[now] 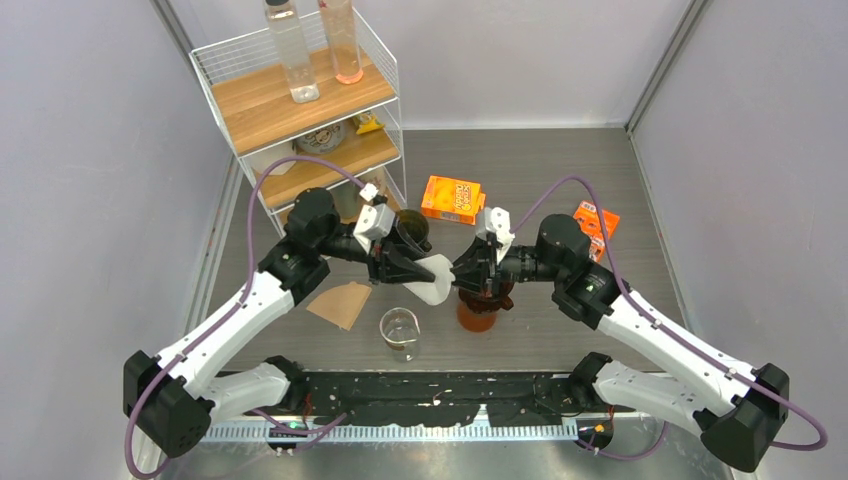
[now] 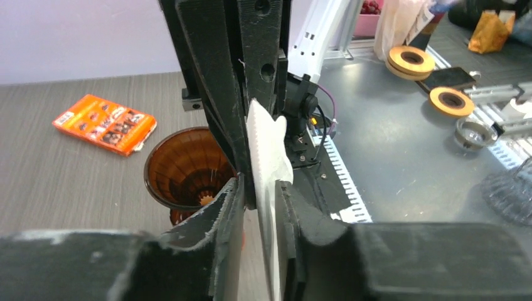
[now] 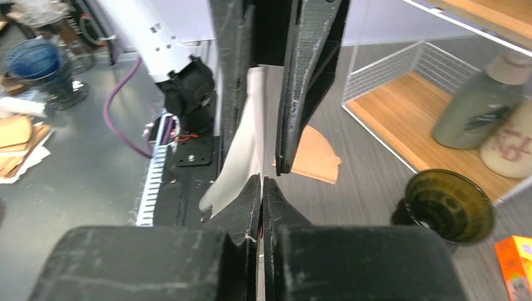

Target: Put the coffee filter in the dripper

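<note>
A white coffee filter (image 1: 436,280) hangs in the air between my two grippers, just left of and above the amber dripper (image 1: 482,298). My right gripper (image 1: 458,272) is shut on the filter's right edge; in the right wrist view its jaws (image 3: 261,185) press together with the paper (image 3: 241,160) coming out ahead of them. My left gripper (image 1: 412,268) faces it from the left. In the left wrist view the filter (image 2: 266,150) rests against one finger of that gripper (image 2: 259,194), with a gap to the other. The dripper (image 2: 182,166) stands open below right.
A brown paper filter (image 1: 341,304) lies flat on the table beside a glass beaker (image 1: 400,333). A dark olive cup (image 1: 411,230) stands by the wire shelf rack (image 1: 300,110). An orange box (image 1: 451,199) and orange packets (image 1: 596,225) lie farther back.
</note>
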Controlling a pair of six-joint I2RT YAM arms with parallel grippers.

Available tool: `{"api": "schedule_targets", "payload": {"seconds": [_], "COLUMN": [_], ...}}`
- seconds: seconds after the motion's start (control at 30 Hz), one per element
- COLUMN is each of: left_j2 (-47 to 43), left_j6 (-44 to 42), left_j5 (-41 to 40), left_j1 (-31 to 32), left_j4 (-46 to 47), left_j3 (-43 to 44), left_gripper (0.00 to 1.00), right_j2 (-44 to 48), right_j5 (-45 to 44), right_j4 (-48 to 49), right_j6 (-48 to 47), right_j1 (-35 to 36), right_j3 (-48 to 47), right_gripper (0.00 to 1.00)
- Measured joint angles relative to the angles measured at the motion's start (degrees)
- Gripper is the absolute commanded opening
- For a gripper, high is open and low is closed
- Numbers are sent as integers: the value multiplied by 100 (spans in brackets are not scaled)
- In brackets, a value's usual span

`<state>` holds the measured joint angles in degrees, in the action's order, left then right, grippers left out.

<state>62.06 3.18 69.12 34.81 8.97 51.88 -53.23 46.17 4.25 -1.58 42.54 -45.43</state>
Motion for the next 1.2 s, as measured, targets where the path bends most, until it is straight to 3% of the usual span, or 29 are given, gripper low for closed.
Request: {"api": "schedule_targets", "payload": {"seconds": [0.07, 0.27, 0.43, 0.63, 0.8, 1.2], "left_j2": [-24, -278, -610, -861, -645, 525], "left_j6": [-22, -7, 240, 498, 564, 407], "left_j5": [-179, -1257, -2787, -4205, -5012, -6006], "left_j1": [0, 0, 0, 4, 107, 688], "left_j4": [-17, -199, -284, -313, -424, -708], "left_j3": [0, 0, 0, -37, -17, 804], "left_gripper": [62, 99, 100, 99, 99, 100], "right_j2": [28, 33, -15, -501, -1156, -1681], "right_j5": [-317, -1058, -1709, -3998, -5259, -5626], "right_j4": [4, 2, 2, -739, -1615, -2632], "right_j6": [17, 107, 420, 1521, 2439, 3388], "right_j1": [7, 9, 11, 20, 11, 15], "right_j3": [-2, -24, -120, -1027, -2039, -2295], "right_gripper": [5, 5, 5, 5, 5, 5]}}
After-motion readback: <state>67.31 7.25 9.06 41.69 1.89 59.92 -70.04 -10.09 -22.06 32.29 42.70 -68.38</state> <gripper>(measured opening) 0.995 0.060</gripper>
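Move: The filter is between both hands: its middle is about 1 cm right of the left hand point, 2 cm back and 2 cm below. From the right hand, which pinches it, the dripper on its carafe is about 4 cm ahead, 7 cm right and 15 cm below. The glass beaker stands roughly 3 cm back and 6 cm left of the left hand, the dark cup some 20 cm ahead and 5 cm left, both about 26 cm below. Right, still pinching the filter, swings about 15 cm forward, turning clockwise; left lets go, opens wide, follows counter-clockwise. ##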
